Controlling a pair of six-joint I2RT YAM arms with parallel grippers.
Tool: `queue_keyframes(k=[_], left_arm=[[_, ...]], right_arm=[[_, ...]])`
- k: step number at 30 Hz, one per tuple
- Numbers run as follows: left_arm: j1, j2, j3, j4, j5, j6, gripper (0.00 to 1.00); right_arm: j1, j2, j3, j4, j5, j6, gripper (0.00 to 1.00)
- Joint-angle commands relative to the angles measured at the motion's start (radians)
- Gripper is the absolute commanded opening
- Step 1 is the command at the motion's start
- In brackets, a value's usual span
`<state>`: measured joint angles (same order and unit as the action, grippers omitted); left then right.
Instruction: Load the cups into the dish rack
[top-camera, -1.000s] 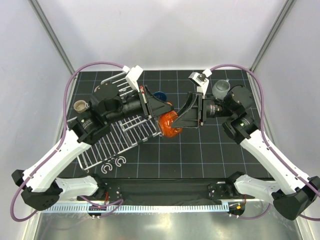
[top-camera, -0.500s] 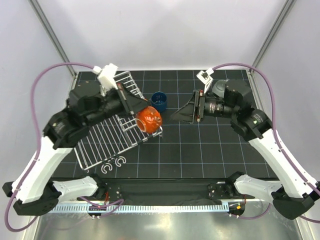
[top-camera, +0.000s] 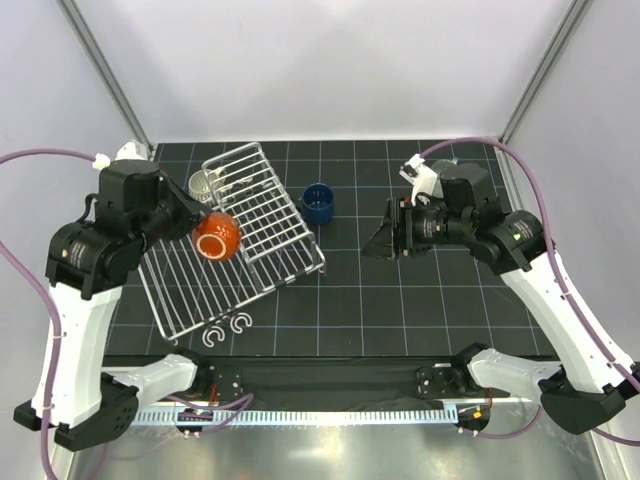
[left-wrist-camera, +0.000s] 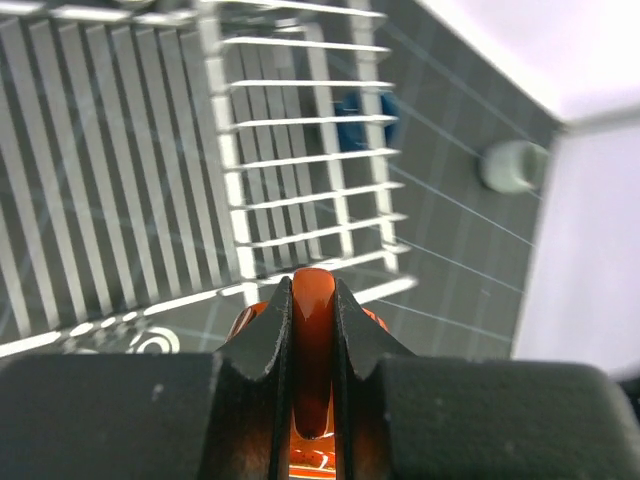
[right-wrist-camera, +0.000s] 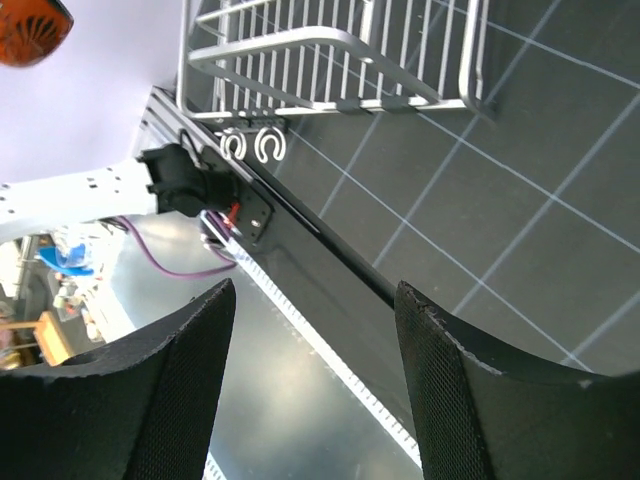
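Note:
My left gripper (left-wrist-camera: 312, 285) is shut on the handle of the orange-red cup (top-camera: 215, 236), which hangs over the flat slatted part of the dish rack (top-camera: 262, 262). In the left wrist view the handle (left-wrist-camera: 312, 345) is pinched between the two jaws. A dark blue cup (top-camera: 318, 202) stands on the mat just right of the rack. A pale cup (top-camera: 203, 184) sits at the rack's far left corner. A light grey cup (left-wrist-camera: 512, 166) stands at the far right, mostly hidden behind the right arm from above. My right gripper (top-camera: 383, 240) is open, holds nothing and hovers right of the blue cup.
Two small white C-shaped hooks (top-camera: 226, 331) lie on the mat by the rack's near edge. The black gridded mat (top-camera: 400, 300) ends at a dark rail along the near side. White walls close in the back and sides.
My left arm has carried the orange-red cup leftward from the mat's centre to above the rack. My right gripper has opened, let go of the cup and drawn back to the right.

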<state>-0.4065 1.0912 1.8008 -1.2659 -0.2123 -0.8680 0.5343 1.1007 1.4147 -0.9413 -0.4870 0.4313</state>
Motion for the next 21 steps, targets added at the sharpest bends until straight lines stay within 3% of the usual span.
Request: queue_keyframes(k=[1, 12, 18, 21], left_arm=[[0.064, 0.035, 0.034, -0.090, -0.064, -0.048, 0.00], [0.322, 0.070, -0.076, -0.173, -0.033, -0.134, 0.00], [0.599, 0.108, -0.224, -0.104, 0.154, -0.161, 0.00], [0.609, 0.137, -0.274, -0.073, 0.186, -0.239, 0.00]], right_arm=[[-0.003, -0.001, 0.072, -0.094, 0.045, -0.080, 0.66], [-0.002, 0.014, 0.113, -0.212, 0.125, -0.206, 0.67], [-0.002, 0.027, 0.144, -0.232, 0.139, -0.246, 0.67], [-0.002, 0.024, 0.122, -0.217, 0.130, -0.249, 0.67]])
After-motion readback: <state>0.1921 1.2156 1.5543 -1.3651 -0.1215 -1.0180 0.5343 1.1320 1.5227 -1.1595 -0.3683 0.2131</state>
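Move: The left hand holds the orange cup by its handle, high up; the left half of the dish rack's lower tier lies roughly 13 cm to its left, level with it fore and aft, and some 34 cm below. The rack's upper tier is about 14 cm ahead, 6 cm right; the cream cup 24 cm ahead, 13 cm left; the tan cup 17 cm ahead, 23 cm left. From the right hand that rack spot lies about 42 cm left, 5 cm ahead, 26 cm below. Keeping its pinch on the orange cup's handle, the left hand swings left and down in about equal parts, some 12 cm each, towards the lower tier, sinking faster as it goes; the wrist turns counter-clockwise about 35 degrees and tips the fingers down. The empty right hand eases about 3 cm to the right, still open, its fingers tipping a little further down. ##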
